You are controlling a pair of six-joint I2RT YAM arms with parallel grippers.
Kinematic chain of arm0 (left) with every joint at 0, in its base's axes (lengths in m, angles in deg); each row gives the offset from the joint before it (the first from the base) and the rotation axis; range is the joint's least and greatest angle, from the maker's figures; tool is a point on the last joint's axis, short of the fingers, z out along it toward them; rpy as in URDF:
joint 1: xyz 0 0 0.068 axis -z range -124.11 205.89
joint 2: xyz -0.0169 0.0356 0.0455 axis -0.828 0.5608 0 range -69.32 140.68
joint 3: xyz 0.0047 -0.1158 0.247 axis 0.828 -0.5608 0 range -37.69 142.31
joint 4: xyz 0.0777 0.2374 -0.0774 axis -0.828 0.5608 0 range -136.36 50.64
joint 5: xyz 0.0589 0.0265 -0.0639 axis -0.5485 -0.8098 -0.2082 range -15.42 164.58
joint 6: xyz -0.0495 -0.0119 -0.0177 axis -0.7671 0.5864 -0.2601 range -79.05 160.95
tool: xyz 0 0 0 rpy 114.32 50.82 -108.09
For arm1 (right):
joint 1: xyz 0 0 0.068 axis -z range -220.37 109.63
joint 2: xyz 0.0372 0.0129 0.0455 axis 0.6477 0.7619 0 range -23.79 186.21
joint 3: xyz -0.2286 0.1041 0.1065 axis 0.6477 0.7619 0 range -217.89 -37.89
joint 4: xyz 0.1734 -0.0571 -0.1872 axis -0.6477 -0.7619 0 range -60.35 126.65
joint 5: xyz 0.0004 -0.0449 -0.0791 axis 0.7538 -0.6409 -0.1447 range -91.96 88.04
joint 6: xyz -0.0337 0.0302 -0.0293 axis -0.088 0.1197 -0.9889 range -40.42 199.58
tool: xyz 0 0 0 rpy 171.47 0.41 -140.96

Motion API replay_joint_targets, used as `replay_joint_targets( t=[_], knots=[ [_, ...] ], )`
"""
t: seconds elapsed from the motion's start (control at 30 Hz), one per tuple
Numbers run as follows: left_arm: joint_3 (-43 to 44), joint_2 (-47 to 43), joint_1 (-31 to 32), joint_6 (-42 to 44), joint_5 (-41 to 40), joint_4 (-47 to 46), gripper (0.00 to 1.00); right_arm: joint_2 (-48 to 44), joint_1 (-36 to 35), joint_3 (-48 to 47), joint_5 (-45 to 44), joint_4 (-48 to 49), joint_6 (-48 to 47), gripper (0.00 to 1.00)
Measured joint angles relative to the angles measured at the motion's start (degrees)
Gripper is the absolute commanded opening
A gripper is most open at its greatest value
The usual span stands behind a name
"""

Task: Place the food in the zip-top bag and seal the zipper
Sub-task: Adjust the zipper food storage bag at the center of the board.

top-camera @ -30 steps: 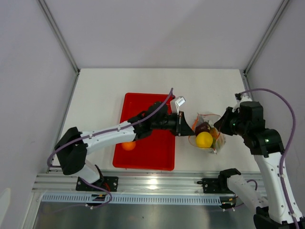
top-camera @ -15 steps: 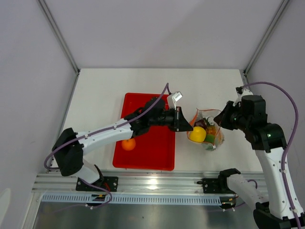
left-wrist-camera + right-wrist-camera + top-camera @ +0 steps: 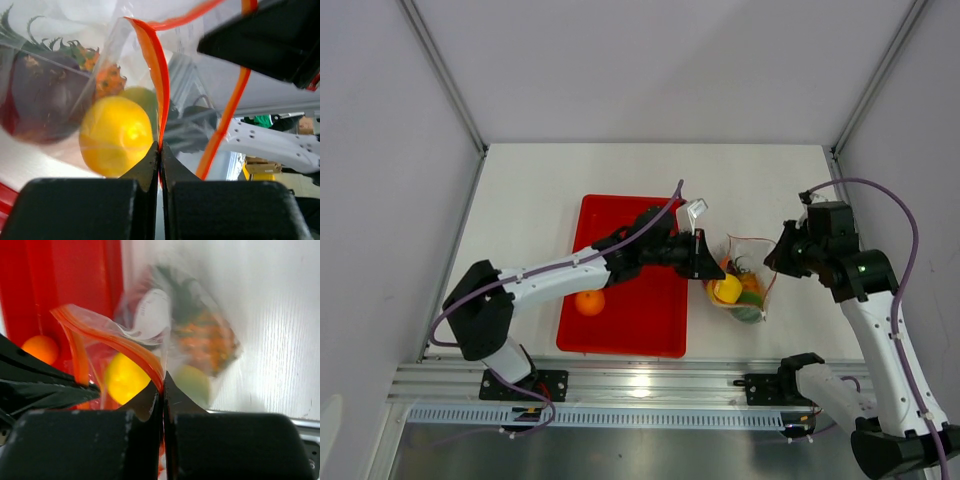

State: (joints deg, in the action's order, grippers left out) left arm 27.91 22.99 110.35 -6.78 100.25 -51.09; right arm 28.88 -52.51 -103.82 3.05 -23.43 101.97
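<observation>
The clear zip-top bag (image 3: 745,275) hangs between my two grippers, right of the red tray. Its red-orange zipper (image 3: 156,75) shows in both wrist views, also in the right wrist view (image 3: 125,347). My left gripper (image 3: 710,265) is shut on the zipper's left side (image 3: 160,145). My right gripper (image 3: 772,258) is shut on the zipper's right side (image 3: 163,377). Inside the bag are a yellow pear (image 3: 116,135), a dark red fruit (image 3: 40,100), a green fruit (image 3: 194,385) and the pineapple (image 3: 205,340). An orange (image 3: 589,302) lies on the tray.
The red tray (image 3: 650,320) lies left of the bag, under my left arm. The metal rail (image 3: 650,385) runs along the near table edge. Grey walls close in the back and sides.
The bag has dropped lower and shifted slightly left, with the fruits settling down inside. My right gripper has moved left toward my left gripper. The orange has not moved.
</observation>
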Motion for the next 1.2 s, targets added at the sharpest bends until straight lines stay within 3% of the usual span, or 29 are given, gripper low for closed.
replay_joint_targets(
  t=[0.17,0.5,0.6,0.63,0.7,0.73,0.83,0.93,1.2],
  knots=[
    [-0.33,-2.75,1.20,0.26,-0.15,-0.59,0.01,-2.51,0.00,-3.65,0.50,-0.02,0.04,0.00],
    [-7.74,-1.03,0.00,0.55,-1.42,-1.77,0.00,-3.32,0.00,-0.57,0.46,-1.16,0.02,0.00],
    [-7.74,-1.86,0.00,2.12,-1.60,-1.36,0.19,-3.34,0.00,-0.52,0.48,-1.36,0.02,0.00],
    [-7.72,-2.54,0.00,3.04,-2.12,-0.74,0.35,-3.34,0.00,-0.52,0.48,-1.36,0.02,0.00],
    [-7.72,-4.44,0.00,4.81,-3.45,1.07,0.50,-3.34,0.00,-0.52,0.46,-1.36,0.02,0.00],
    [-7.72,-5.64,0.00,5.57,-4.50,1.90,0.64,-3.37,0.00,-0.50,0.46,-1.33,0.02,0.00],
    [-7.72,-9.97,0.00,8.07,-7.52,4.02,0.87,-3.45,0.00,-0.22,0.59,-1.03,0.02,0.00],
    [-7.72,-14.45,0.00,9.90,-10.60,6.47,0.99,-3.61,0.00,0.81,1.05,-0.44,0.04,0.00],
    [-7.52,-22.60,-0.02,8.90,-29.22,21.44,0.99,-3.65,0.00,2.14,1.99,0.50,0.04,0.00]
  ],
)
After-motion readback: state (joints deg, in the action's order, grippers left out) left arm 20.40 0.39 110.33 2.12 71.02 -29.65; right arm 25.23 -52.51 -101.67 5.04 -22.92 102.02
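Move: The zip-top bag hangs open between my hands, each pinching its orange zip rim; its middle is about 5 cm right of my left hand, level fore and aft, some 12 cm down. The yellow fruit inside is 3 cm right and 8 cm below; the orange lies about 28 cm left, level, 17 cm below. The red tray's middle is 19 cm left, 6 cm farther out, 20 cm down. From my right hand, the bag's middle is 6 cm left, 2 cm back, 12 cm down. My left hand bobs up slightly with the bag rim, lowers it about 6 cm, then opens wide and lets go. It draws off left over the red tray, about 12 cm in all, rising again and swinging roughly 30 degrees, mostly counter-clockwise. My right hand keeps its pinch on the rim, lifts about 3 cm and settles back down. ##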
